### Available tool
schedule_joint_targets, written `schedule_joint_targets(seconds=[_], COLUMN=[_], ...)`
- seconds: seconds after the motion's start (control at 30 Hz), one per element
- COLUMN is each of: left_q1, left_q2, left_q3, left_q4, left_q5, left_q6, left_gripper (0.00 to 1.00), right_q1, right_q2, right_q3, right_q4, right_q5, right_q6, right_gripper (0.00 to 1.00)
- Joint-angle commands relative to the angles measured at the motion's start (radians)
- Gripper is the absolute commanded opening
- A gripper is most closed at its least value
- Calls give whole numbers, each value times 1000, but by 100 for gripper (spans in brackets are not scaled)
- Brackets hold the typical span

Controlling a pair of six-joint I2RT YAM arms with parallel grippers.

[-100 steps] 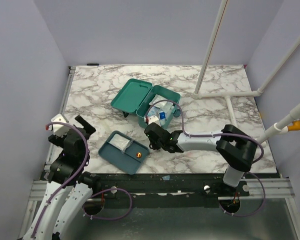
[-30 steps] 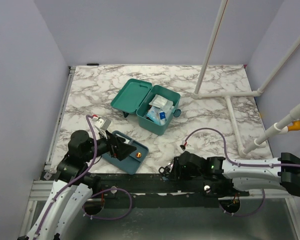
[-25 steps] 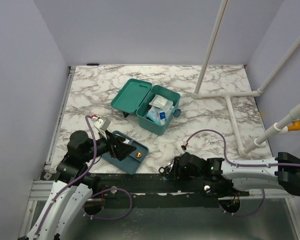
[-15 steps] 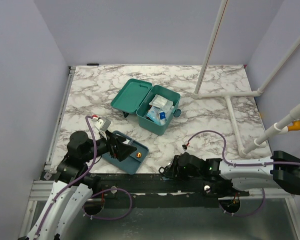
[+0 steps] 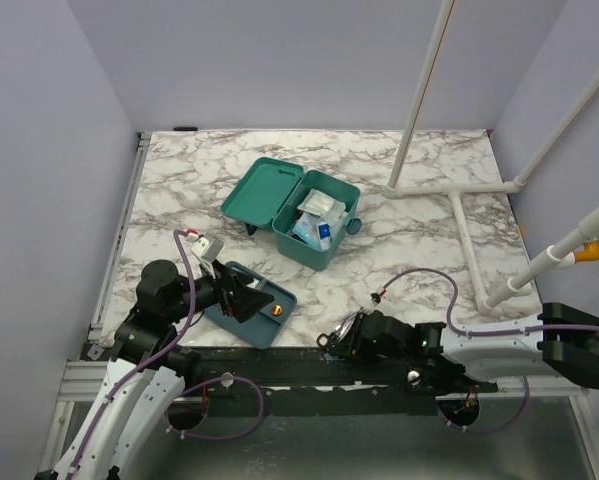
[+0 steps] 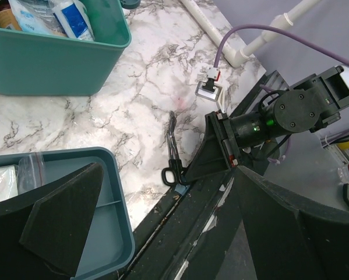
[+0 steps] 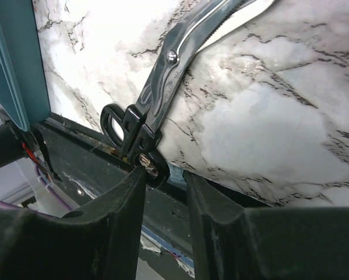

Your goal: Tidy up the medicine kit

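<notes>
The medicine kit (image 5: 319,240) stands open mid-table with packets inside and its lid (image 5: 264,190) laid back; its teal wall (image 6: 57,61) fills the upper left of the left wrist view. Black-handled scissors (image 7: 145,125) lie at the table's front edge, blades pointing inward, and also show as scissors (image 6: 174,154) in the left wrist view. My right gripper (image 7: 164,175) is low at that edge, its fingers (image 7: 119,221) straddling the lower handle ring with a gap on the right side. My left gripper (image 6: 180,233) hangs wide open over the dark teal tray (image 6: 113,233), holding nothing.
The tray (image 5: 229,318) sits front left with an orange item (image 5: 276,309) and a clear bag (image 6: 11,178). White pipes (image 5: 459,190) run along the right. The dark front rail (image 5: 309,365) borders the table, and my right gripper (image 6: 221,151) lies against it.
The right jaws have opened slightly around the scissors' handle ring and the right arm has settled lower at the front edge. The left arm has stayed over the tray.
</notes>
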Motion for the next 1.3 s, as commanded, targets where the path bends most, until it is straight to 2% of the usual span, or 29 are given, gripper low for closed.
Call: schedule_joint_targets(seconds=[0.0,0.43,0.83,1.03,1.27], left_q1=[-6,-6,-6,-5,-6], left_q2=[9,23,18,20,11], left_q3=[-7,-4,-2,7,35], left_q4=[23,16,11,8,-24], left_q5=[25,13,4,10,-66], left_q6=[12,11,12,7,-29], left_gripper=[99,99,99,99,99], right_q1=[-3,-3,-3,-3,-2], right_q2=[-7,1,-59,-100,-154], right_q3=[-35,-61,-54,-36,52], right_q4=[38,108,108,90,-49], right_q5=[128,192,213,214,224], right_q6=[25,39,-9,-76,-206], right_gripper=[34,24,1,1,1])
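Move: Right at the right hand's fingertips, at table height, sits the scissors' handle, about 2 cm to its left, by the table's near edge; the blades run forward and to the right from there. The blue-grey tray lies some 19 cm left and 9 cm farther out, and the green box about 27 cm ahead and 5 cm left. From the left hand the handle is roughly 12 cm right, 5 cm back and 21 cm below. Staying almost in place at the table edge, the right hand closes its fingers from over a third open to nearly shut, pinching the near ring of the scissors' handle. Then it pulls forward and up, about 3 cm each, bringing the handle in over the table from the edge, while the fingers tilt up some 10 degrees. ##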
